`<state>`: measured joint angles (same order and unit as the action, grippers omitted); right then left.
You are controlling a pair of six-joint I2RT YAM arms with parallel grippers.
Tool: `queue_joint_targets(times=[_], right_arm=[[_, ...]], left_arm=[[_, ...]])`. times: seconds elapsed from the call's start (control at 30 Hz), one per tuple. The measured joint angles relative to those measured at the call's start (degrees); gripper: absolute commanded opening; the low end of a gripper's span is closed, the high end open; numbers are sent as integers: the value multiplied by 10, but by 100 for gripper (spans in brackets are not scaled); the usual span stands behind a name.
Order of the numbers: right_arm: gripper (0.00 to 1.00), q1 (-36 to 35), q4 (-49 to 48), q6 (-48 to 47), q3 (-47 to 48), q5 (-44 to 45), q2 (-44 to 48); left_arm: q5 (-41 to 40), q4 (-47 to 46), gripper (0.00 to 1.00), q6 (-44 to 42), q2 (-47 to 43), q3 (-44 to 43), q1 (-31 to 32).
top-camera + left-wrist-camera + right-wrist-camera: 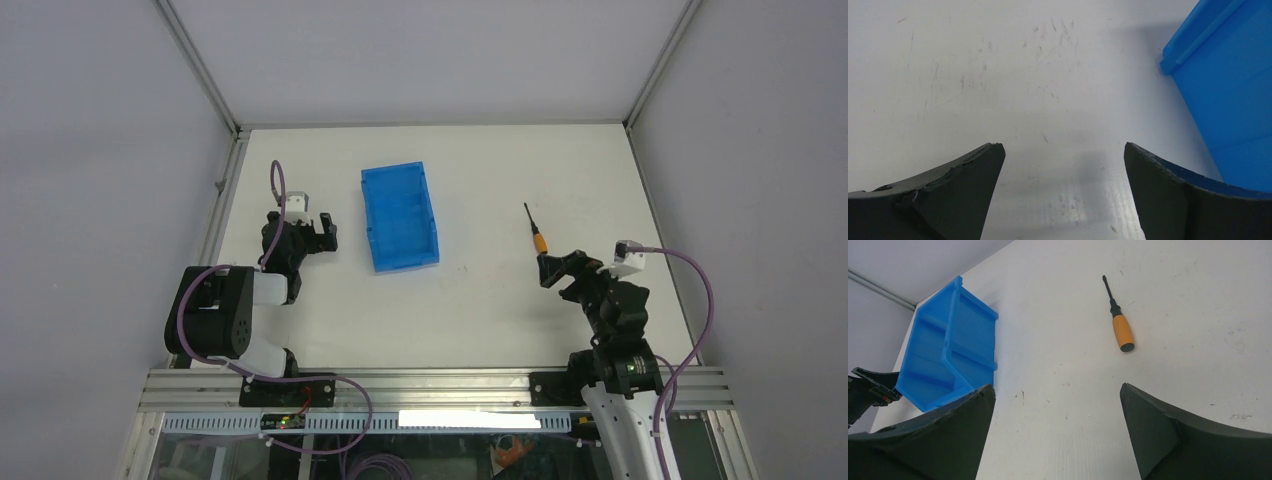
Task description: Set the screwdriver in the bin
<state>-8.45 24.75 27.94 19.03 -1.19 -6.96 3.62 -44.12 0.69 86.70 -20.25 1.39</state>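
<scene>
The screwdriver [536,232], with a thin black shaft and a short orange handle, lies on the white table right of centre, tip pointing away. In the right wrist view the screwdriver [1122,330] lies ahead of my right gripper [1057,386], slightly right of the gap, untouched. My right gripper [555,272] sits just behind the handle, jaws wide open and empty. The blue bin [400,212] stands near the table's middle, with nothing showing inside it. My left gripper [322,232] rests just left of the bin [1228,85], open, with only bare table between its fingers [973,175].
Grey enclosure walls and aluminium frame posts [205,75] bound the table on three sides. A metal rail [430,388] runs along the near edge by the arm bases. In the right wrist view the bin [948,355] lies far left, with the left gripper [868,390] beyond it.
</scene>
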Motion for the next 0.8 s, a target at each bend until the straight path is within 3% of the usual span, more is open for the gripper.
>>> queue_joint_targets(times=[0.27, 0.43, 0.6, 0.8], right_arm=[[99, 0, 4, -14, 18, 0, -2], [99, 0, -40, -49, 110, -18, -76], [99, 0, -30, -108, 328, -24, -287], [99, 1, 163, -187, 692, 20, -618]], left_arm=[[0, 0, 99, 0, 0, 0, 0], [0, 0, 99, 0, 0, 0, 0], [0, 0, 99, 0, 0, 0, 0], [0, 0, 99, 0, 0, 0, 0]])
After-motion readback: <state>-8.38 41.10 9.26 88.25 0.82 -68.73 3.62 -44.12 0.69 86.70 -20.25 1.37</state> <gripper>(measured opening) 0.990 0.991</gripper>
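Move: Roughly 20 cm ahead of the open right hand, some 2 cm to its right and about 15 cm below, the screwdriver lies on the table, its tip pointing away from the base. The bin stands level with the screwdriver, about 31 cm to the left of it. From the left hand, the screwdriver is about 50 cm to the right, 4 cm ahead and 3 cm lower. Climbing about 20 cm almost straight up first, the empty right hand then swings forward some 13 cm, closing the level gap to the screwdriver but passing high above the table. Its wrist rolls about 20 degrees, left side down, and tips slightly up before nosing down again; the fingers stay wide open and touch nothing. ##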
